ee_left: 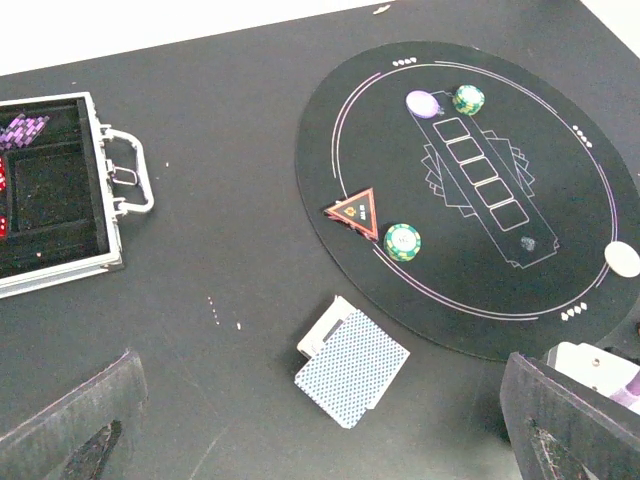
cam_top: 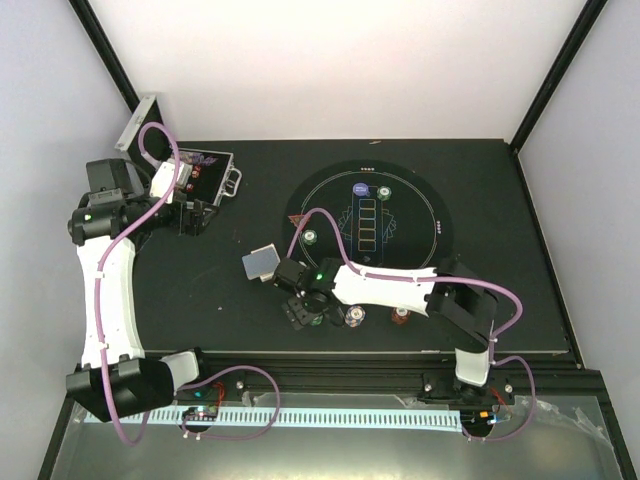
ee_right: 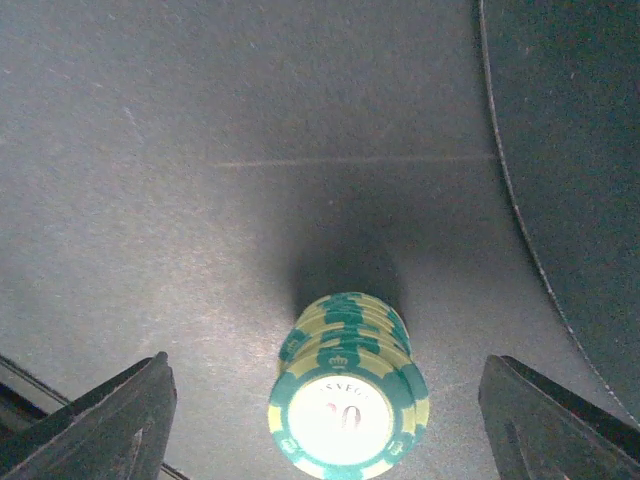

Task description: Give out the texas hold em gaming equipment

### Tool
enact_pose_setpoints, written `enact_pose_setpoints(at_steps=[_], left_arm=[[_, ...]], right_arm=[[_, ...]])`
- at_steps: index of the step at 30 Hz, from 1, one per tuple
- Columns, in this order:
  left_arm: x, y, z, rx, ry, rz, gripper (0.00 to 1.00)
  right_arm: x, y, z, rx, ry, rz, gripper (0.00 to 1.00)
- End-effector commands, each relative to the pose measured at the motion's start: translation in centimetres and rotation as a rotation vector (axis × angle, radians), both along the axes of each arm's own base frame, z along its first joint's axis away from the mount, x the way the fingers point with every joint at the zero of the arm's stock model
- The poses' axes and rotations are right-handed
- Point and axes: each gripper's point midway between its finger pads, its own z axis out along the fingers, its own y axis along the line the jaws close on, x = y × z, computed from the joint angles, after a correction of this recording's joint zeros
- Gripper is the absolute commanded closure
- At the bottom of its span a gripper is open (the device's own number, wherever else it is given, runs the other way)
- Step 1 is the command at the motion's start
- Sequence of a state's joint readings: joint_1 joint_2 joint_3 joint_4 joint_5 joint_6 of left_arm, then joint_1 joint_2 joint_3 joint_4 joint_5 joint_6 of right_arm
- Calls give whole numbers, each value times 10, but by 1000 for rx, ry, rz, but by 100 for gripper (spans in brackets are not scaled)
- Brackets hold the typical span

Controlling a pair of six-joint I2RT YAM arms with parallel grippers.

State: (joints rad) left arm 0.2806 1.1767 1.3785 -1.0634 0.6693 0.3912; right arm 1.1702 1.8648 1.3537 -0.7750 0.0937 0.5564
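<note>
A stack of green poker chips stands on the black table between the fingers of my right gripper. The gripper is open, with a gap on each side of the stack. In the top view the right gripper is left of a white chip and a brown-red chip. A deck of blue-backed cards lies face down below my open left gripper, which holds nothing. On the round mat lie two green chips, a pale purple chip and a white chip.
The open silver case lies at the back left, next to the left gripper in the top view. A red triangular marker sits on the mat's left edge. Black frame posts stand at the table's corners.
</note>
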Motion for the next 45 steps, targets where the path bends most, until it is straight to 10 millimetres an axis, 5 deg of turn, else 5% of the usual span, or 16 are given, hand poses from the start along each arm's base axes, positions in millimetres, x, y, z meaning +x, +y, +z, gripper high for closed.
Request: enact_pose_setpoints(at_steps=[1,34,45], left_arm=[[-3,3,15,28,-43,7,1],[-2,1,19,17,-57,2,1],[-5,0,15,19,-52,-2,1]], right_arm=[[-1,1,-12,1,19,-19,16],[1,-12,-33,-70,3,-26,42],[4,-8,-18,-50,-11,-27,47]])
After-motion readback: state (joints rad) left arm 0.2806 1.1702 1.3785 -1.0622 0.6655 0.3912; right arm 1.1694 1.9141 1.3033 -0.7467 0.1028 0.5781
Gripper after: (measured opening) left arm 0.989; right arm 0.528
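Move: The right hand hangs open just above the green chip stack, whose middle is about 4 cm below its finger pads and about 1 cm to its right. The dark chip stack stands some 11 cm right of the green one, level with it. The card deck lies about 14 cm ahead and 12 cm left of the hand. From the idle left hand, the green stack is roughly 13 cm back, 22 cm right and 29 cm below. The right fingers come against both sides of the green stack's upper chips, closing from nearly wide open to about half. Meanwhile the hand eases down some 3 cm around the stack in short stages, drifting about 1 cm to the right, then holds still with its fingers pointing down. ##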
